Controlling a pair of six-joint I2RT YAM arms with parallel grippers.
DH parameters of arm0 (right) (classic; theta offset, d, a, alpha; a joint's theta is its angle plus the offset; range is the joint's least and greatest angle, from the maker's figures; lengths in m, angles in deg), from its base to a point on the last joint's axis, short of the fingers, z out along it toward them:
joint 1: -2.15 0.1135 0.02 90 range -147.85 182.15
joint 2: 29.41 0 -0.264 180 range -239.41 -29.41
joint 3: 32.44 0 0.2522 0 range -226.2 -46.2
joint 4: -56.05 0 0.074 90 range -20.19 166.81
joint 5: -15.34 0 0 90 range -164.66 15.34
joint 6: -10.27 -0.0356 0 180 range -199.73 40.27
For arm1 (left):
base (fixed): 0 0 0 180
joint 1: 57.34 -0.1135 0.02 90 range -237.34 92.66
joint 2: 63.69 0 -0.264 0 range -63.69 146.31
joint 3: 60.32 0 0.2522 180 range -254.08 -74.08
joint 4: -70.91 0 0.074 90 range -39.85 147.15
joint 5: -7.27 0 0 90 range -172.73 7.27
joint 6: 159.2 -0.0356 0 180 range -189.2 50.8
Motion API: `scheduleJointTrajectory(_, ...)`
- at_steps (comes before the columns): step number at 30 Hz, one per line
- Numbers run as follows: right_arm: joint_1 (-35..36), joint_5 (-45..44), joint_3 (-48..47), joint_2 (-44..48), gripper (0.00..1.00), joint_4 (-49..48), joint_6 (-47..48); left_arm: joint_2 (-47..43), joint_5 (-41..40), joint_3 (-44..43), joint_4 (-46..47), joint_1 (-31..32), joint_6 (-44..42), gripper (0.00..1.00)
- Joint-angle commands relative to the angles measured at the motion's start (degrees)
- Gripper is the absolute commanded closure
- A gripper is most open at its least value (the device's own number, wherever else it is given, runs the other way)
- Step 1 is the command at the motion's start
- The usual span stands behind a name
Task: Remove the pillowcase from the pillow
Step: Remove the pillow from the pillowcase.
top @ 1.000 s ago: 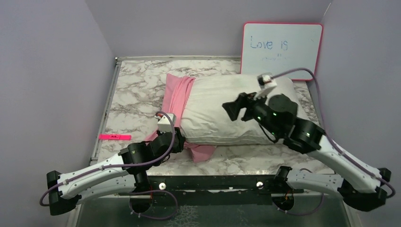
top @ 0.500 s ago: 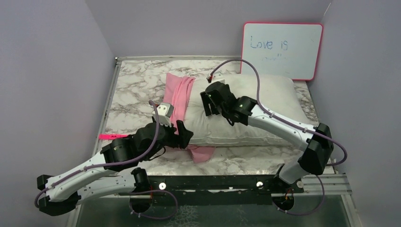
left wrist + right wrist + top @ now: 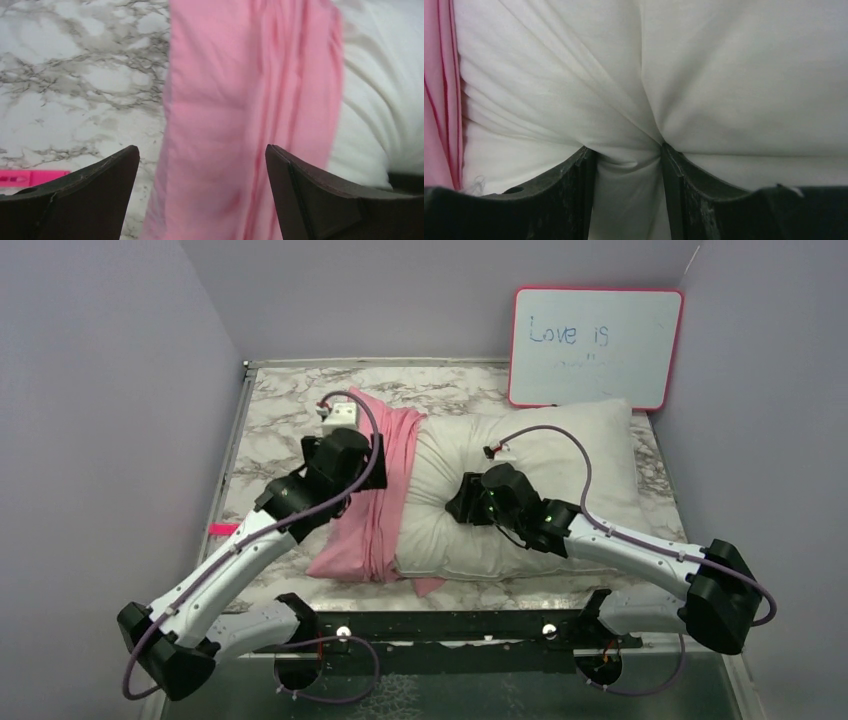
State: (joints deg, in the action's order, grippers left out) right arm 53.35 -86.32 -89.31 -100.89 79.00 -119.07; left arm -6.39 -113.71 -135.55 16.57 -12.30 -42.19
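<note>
The pink pillowcase (image 3: 368, 515) lies bunched over the left end of the white pillow (image 3: 560, 455), which stretches across the marble table. My left gripper (image 3: 368, 462) hovers over the pillowcase's far half, open. In the left wrist view the pillowcase (image 3: 240, 100) passes below the open left gripper (image 3: 201, 150), with the pillow (image 3: 385, 100) to the right. My right gripper (image 3: 462, 502) presses into the pillow's left part. In the right wrist view that gripper (image 3: 626, 150) pinches a fold of the pillow (image 3: 724, 75); creases radiate from its tips, and the pillowcase (image 3: 439, 100) edges the left.
A whiteboard (image 3: 597, 345) with a red frame leans against the back wall behind the pillow. A pink strip (image 3: 222, 529) lies near the marble table's (image 3: 280, 420) left edge, and shows in the left wrist view (image 3: 30, 176). Purple walls close in the left, back and right sides.
My left gripper let go near the front edge, opened and swung up over the pillowcase, which now lies spread further toward the front. My right gripper came down and closed on the pillow's fabric.
</note>
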Motion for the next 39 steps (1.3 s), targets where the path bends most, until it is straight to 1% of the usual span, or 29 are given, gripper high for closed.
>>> scheduleJointTrajectory(1,-0.23,5.35,4.2,-4.69,0.48,15.83,-3.75,2.48,19.42,1.54,9.73,-20.56,-8.27,0.02)
scheduleJointTrajectory(3,-0.22,5.17,2.65,-5.39,0.48,16.4,-3.29,2.28,28.99,5.97,16.83,-28.77,-8.19,0.01)
scheduleJointTrajectory(4,-0.22,5.15,2.16,-5.42,0.48,16.32,-2.97,2.38,35.03,8.45,20.71,-31.1,-7.33,0.01)
scheduleJointTrajectory(5,-0.22,5.25,1.81,-5.3,0.48,16.19,-2.68,2.84,40.98,10.67,23.72,-35.3,-6.13,0.01)
scheduleJointTrajectory(6,-0.22,5.37,1.49,-4.98,0.48,16.0,-2.34,3.58,47.66,12.59,26.79,-37.94,-5.04,0.01)
scheduleJointTrajectory(8,-0.22,5.27,1.09,-4.39,0.48,15.91,-1.88,5.28,58.72,16.71,33.01,-40.97,-2.59,0.01)
scheduleJointTrajectory(10,-0.22,4.89,0.86,-3.93,0.48,16.22,-1.64,6.65,67.8,20.09,38.51,-42.24,-0.17,0.01)
scheduleJointTrajectory(11,-0.22,4.71,0.72,-3.81,0.48,16.32,-1.51,6.99,70.49,21.87,41.6,-42.6,0.98,0.01)
scheduleJointTrajectory(13,-0.22,4.54,0.4,-3.68,0.47,16.44,-1.3,7.57,73.27,25.85,46.86,-43.94,3.89,0.02)
scheduleJointTrajectory(15,-0.22,4.6,0.11,-4.02,0.47,16.54,-1.07,8.44,78.25,29.7,53.15,-46.89,8.02,0.11)
scheduleJointTrajectory(17,-0.22,4.11,-0.54,-4.55,0.47,17.13,-0.84,8.59,82.22,33.05,60.19,-49.19,12.79,0.28)
scheduleJointTrajectory(18,-0.22,3.42,-1.03,-4.82,0.47,17.62,-0.84,8.09,82.41,33.7,60.81,-50.07,13.35,0.37)
scheduleJointTrajectory(20,-0.23,1.58,-1.64,-5.06,0.47,18.61,-0.79,6.4,81.35,33.51,58.33,-52.07,12.52,0.54)
scheduleJointTrajectory(21,-0.22,0.53,-2.03,-5.18,0.47,18.94,-0.83,5.28,79.3,32.53,53.18,-53.07,10.96,0.67)
scheduleJointTrajectory(22,-0.34,-0.49,-2.43,-5.28,0.47,19.45,-0.83,4.03,76.05,30.03,47.29,-53.72,8.17,0.8)
scheduleJointTrajectory(23,-0.32,-1.45,-2.9,-5.33,0.47,20.0,-0.76,2.93,71.8,28.32,43.51,-54.08,5.03,0.91)
scheduleJointTrajectory(24,-0.38,-2.18,-3.32,-5.42,0.48,20.4,-0.67,2.09,66.47,24.89,34.99,-54.16,2.01,0.99)
scheduleJointTrajectory(25,-0.4,-2.7,-3.64,-5.47,0.48,20.69,-0.59,1.24,61.02,22.05,29.35,-54.22,-0.86,1.0)
scheduleJointTrajectory(27,-0.63,-3.32,-4.06,-5.47,0.48,21.02,-0.53,-0.05,49.61,17.26,21.82,-54.31,-5.08,1.0)
scheduleJointTrajectory(29,-0.9,-3.5,-4.04,-5.3,0.48,21.04,-0.61,-1.6,40.99,14.01,18.18,-54.54,-7.62,1.0)
scheduleJointTrajectory(31,-1.22,-3.72,-3.92,-5.25,0.48,21.17,-0.82,-2.63,34.21,10.71,15.38,-55.25,-9.22,1.0)
scheduleJointTrajectory(35,-2.16,-3.76,-3.9,-5.05,0.48,21.8,-1.07,-2.24,23.37,5.44,12.13,-58.05,-12.86,1.0)
scheduleJointTrajectory(39,-2.94,-3.56,-3.81,-4.27,0.48,21.99,-0.93,0.43,17.04,0.66,10.17,-62.21,-16.43,1.0)
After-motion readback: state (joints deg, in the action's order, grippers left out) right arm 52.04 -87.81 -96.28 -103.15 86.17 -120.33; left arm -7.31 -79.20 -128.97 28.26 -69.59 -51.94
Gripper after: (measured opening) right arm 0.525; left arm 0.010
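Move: From the open left gripper, the pillowcase's left edge lies about 5 cm ahead, 4 cm to the left and 12 cm below. The pillow's middle is roughly 31 cm to the right of that gripper, level fore and aft and 17 cm lower; the pink strip is on the table about 25 cm left, 4 cm back and 22 cm down. The right gripper already grips the pillow, whose middle is some 13 cm to its right, 3 cm ahead and 4 cm below. The pillowcase's left edge lies about 22 cm left of the right gripper and 5 cm ahead, at its height. Swing the left gripper forward and left, then down about 11 cm to the pillowcase's left edge, rolling its left side down some 45 degrees; shut the fingers to pinch the cloth. Draw it left about 16 cm, away from the pillow, rising some 9 cm and rolling back. Keep the right gripper's hold on the pillow, almost still. ##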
